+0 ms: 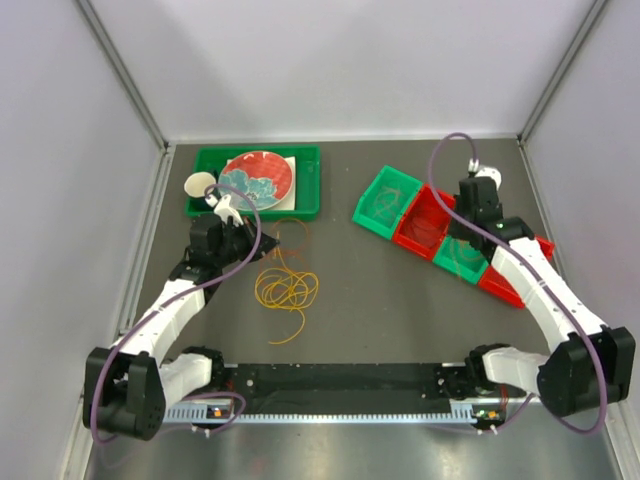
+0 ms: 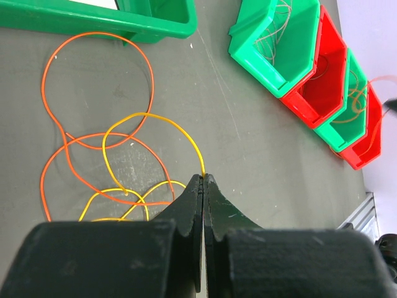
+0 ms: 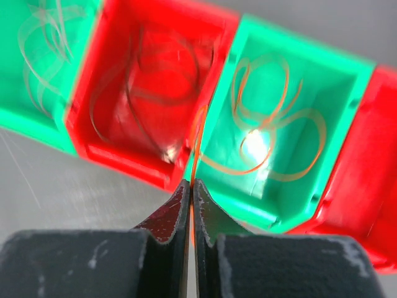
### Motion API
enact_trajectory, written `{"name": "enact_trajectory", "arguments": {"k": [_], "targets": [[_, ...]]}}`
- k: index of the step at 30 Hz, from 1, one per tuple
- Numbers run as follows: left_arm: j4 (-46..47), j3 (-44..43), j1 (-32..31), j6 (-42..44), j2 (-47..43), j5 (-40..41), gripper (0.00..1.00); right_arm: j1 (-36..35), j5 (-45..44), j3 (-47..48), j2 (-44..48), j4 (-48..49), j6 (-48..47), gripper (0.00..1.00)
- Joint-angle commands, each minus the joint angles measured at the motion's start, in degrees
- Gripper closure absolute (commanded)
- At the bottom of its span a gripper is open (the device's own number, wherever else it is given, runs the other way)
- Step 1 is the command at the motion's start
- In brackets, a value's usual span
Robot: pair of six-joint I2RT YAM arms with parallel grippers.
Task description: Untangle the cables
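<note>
The cables lie as a loose tangle on the grey table: yellow loops [image 1: 285,288] with thin orange loops [image 1: 290,238] behind them. In the left wrist view the orange loops [image 2: 99,81] cross a yellow cable [image 2: 149,118]. That yellow cable runs into my left gripper [image 2: 203,176], which is shut on it. My left gripper [image 1: 250,245] sits just left of the tangle. Over the bins, my right gripper [image 3: 191,182] is shut on a thin orange cable [image 3: 197,143] that rises from its tips. More orange cables [image 3: 279,124] lie in a green bin, and dark ones [image 3: 149,81] in a red bin.
A row of alternating green and red bins [image 1: 400,205] stands at the back right, some holding sorted wires. A green tray [image 1: 305,200] at the back left carries a patterned plate [image 1: 257,178]. Grey walls enclose the table on three sides.
</note>
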State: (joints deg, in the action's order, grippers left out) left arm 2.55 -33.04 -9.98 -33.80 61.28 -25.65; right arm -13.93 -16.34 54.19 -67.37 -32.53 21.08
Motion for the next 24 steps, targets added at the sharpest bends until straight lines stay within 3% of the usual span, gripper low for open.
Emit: {"name": "enact_trajectory", "arguments": {"k": [1, 16, 24], "targets": [[1.2, -2.3, -0.2, 1.2, -0.8, 0.4, 1.0, 2.2, -2.6, 7.1, -2.1, 1.2, -3.6, 1.0], [0.7, -2.6, -0.1, 1.6, -0.9, 1.0, 1.0, 7.4, 2.3, 21.0, -11.5, 2.1, -10.8, 1.0], [0.7, -2.3, -0.1, 1.7, -0.9, 1.1, 1.0, 7.8, 2.2, 19.6, -9.1, 1.9, -11.3, 1.0]]}}
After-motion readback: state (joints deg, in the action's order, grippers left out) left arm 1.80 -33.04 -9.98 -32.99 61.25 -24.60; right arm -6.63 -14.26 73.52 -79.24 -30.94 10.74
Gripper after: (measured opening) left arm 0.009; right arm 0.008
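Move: My right hand, shut on the orange cable, is just short of the right-hand green bin, whose middle lies about 6 cm ahead, 5 cm to the right and 9 cm below. The middle red bin lies some 11 cm ahead and 4 cm to the left; the end red bin is level with me, about 14 cm to the right. From my left hand, that same green bin is roughly 6 cm ahead, 43 cm to the right and 9 cm down. I keep my right fingers shut on the orange cable and carry its free part in over the near edge of the right-hand green bin: about 8 cm forward, also rising some 7 cm in two stages and easing 3 cm to the right. The fingers tip up slightly, and my hand slows to a stop high over the bin, still holding on. ##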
